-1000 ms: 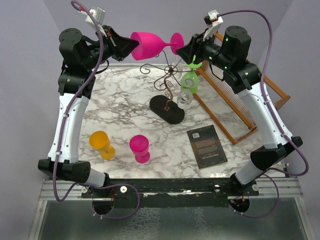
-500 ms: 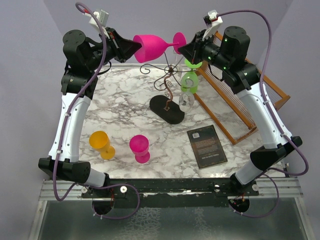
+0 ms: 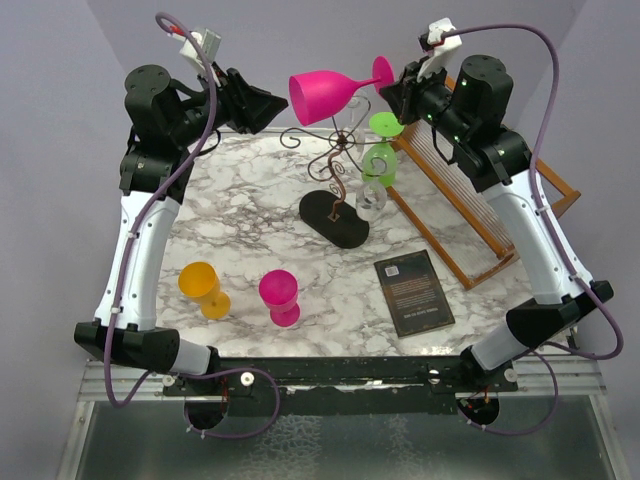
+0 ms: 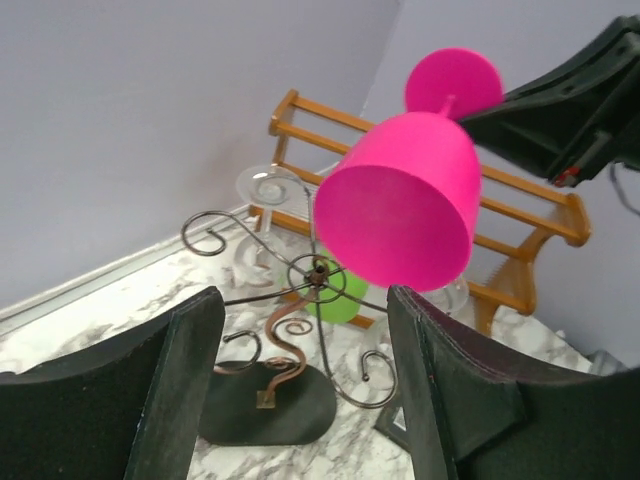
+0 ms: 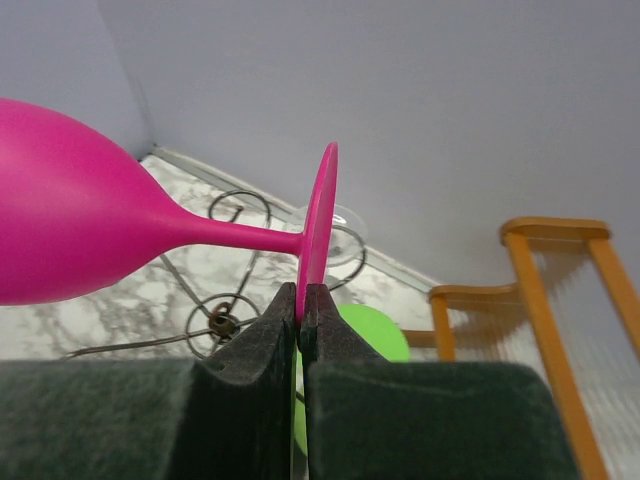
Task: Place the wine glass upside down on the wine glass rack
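Observation:
A pink wine glass (image 3: 322, 95) hangs sideways in the air above the wine glass rack (image 3: 335, 150), a thin wire tree on a black oval base (image 3: 335, 220). My right gripper (image 3: 388, 75) is shut on the rim of the glass's foot (image 5: 320, 215), with the bowl (image 5: 60, 230) pointing left. My left gripper (image 3: 265, 108) is open and empty, a little left of the bowl (image 4: 400, 200). Its fingers (image 4: 180, 390) frame the rack's hub (image 4: 318, 272) below. A green glass (image 3: 380, 160) and a clear glass (image 3: 372, 200) hang upside down on the rack's right side.
A wooden slatted dish rack (image 3: 480, 210) lies at the right, behind the wire rack. A black book (image 3: 413, 291) lies at the front right. An orange glass (image 3: 203, 288) and a second pink glass (image 3: 279, 295) stand at the front left.
My left gripper has let go of the bowl and drawn back to the left. My right gripper has lifted the glass up and to the right, foot end higher.

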You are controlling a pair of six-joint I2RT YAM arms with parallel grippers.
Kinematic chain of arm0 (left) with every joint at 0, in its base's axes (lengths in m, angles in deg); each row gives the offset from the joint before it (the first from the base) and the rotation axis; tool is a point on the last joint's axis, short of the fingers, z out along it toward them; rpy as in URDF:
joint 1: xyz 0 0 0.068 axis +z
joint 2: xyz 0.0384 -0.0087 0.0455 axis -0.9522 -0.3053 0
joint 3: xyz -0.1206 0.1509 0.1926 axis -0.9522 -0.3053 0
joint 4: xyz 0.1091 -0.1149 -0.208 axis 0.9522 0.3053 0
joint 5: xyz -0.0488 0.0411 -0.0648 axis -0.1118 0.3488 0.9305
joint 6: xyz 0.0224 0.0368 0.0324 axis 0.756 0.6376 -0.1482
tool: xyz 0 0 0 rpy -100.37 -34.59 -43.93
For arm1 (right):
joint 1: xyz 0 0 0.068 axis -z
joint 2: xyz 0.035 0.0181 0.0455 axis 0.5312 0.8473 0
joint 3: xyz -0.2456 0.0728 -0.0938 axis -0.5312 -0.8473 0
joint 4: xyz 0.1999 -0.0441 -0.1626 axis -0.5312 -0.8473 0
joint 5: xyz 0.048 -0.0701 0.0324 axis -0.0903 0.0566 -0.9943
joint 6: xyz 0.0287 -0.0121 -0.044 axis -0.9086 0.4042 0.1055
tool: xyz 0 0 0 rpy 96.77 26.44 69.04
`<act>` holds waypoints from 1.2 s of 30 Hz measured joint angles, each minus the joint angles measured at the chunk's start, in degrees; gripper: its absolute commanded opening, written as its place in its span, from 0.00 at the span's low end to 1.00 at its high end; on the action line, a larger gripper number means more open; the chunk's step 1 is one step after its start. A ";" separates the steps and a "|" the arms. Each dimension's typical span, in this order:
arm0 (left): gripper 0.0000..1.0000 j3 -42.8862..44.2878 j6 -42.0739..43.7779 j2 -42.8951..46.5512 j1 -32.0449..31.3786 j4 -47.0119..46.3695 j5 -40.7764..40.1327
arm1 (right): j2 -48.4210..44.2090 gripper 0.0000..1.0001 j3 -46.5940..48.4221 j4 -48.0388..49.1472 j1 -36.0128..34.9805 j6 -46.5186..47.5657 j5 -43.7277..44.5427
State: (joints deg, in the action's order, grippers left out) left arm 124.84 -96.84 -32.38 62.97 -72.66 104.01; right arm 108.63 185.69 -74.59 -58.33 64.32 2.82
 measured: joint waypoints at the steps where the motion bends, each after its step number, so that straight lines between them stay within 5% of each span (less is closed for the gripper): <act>1: 0.77 0.00 1.75 0.59 0.00 0.98 -1.25 | -0.85 0.01 -0.48 0.07 0.09 1.75 0.96; 9: 0.97 0.04 15.50 4.33 0.04 8.85 -14.84 | -6.91 0.01 -1.11 -0.74 0.11 16.61 0.37; 20: 0.98 0.13 23.87 4.48 0.85 12.26 -24.70 | -10.34 0.01 -5.86 -13.60 -5.70 36.70 -10.91; 36: 0.98 -0.15 25.29 3.56 1.73 12.04 -26.62 | -7.04 0.01 -15.32 -15.78 -19.65 53.77 7.45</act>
State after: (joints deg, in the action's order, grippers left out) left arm 124.69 -71.55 -28.81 64.69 -60.61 77.39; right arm 101.59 170.37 -90.37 -77.97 118.09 10.28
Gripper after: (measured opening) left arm 0.981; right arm 0.019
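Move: The free gap at the front of the wire rack, where I take the pink glass, lies from my right hand some 15 cm lower, 7 cm left and 4 cm back. The rack's hub is 6 cm beyond this gap. The hanging clear glass is 2 cm back, straight below my right hand, and the green glass 6 cm ahead and 1 cm right, both about 24 cm down. From my left hand the gap is 12 cm right, 1 cm ahead, 19 cm below. Still pinching the pink glass by its foot's rim, my right hand rises slightly to the right and back, then swings back, left and about 15 cm down towards the rack's front, rolling its left side down some 55 degrees to bring the bowl underneath. My left hand withdraws about 10 cm left, away from the glass, turning counter-clockwise as its fingers finish opening. ##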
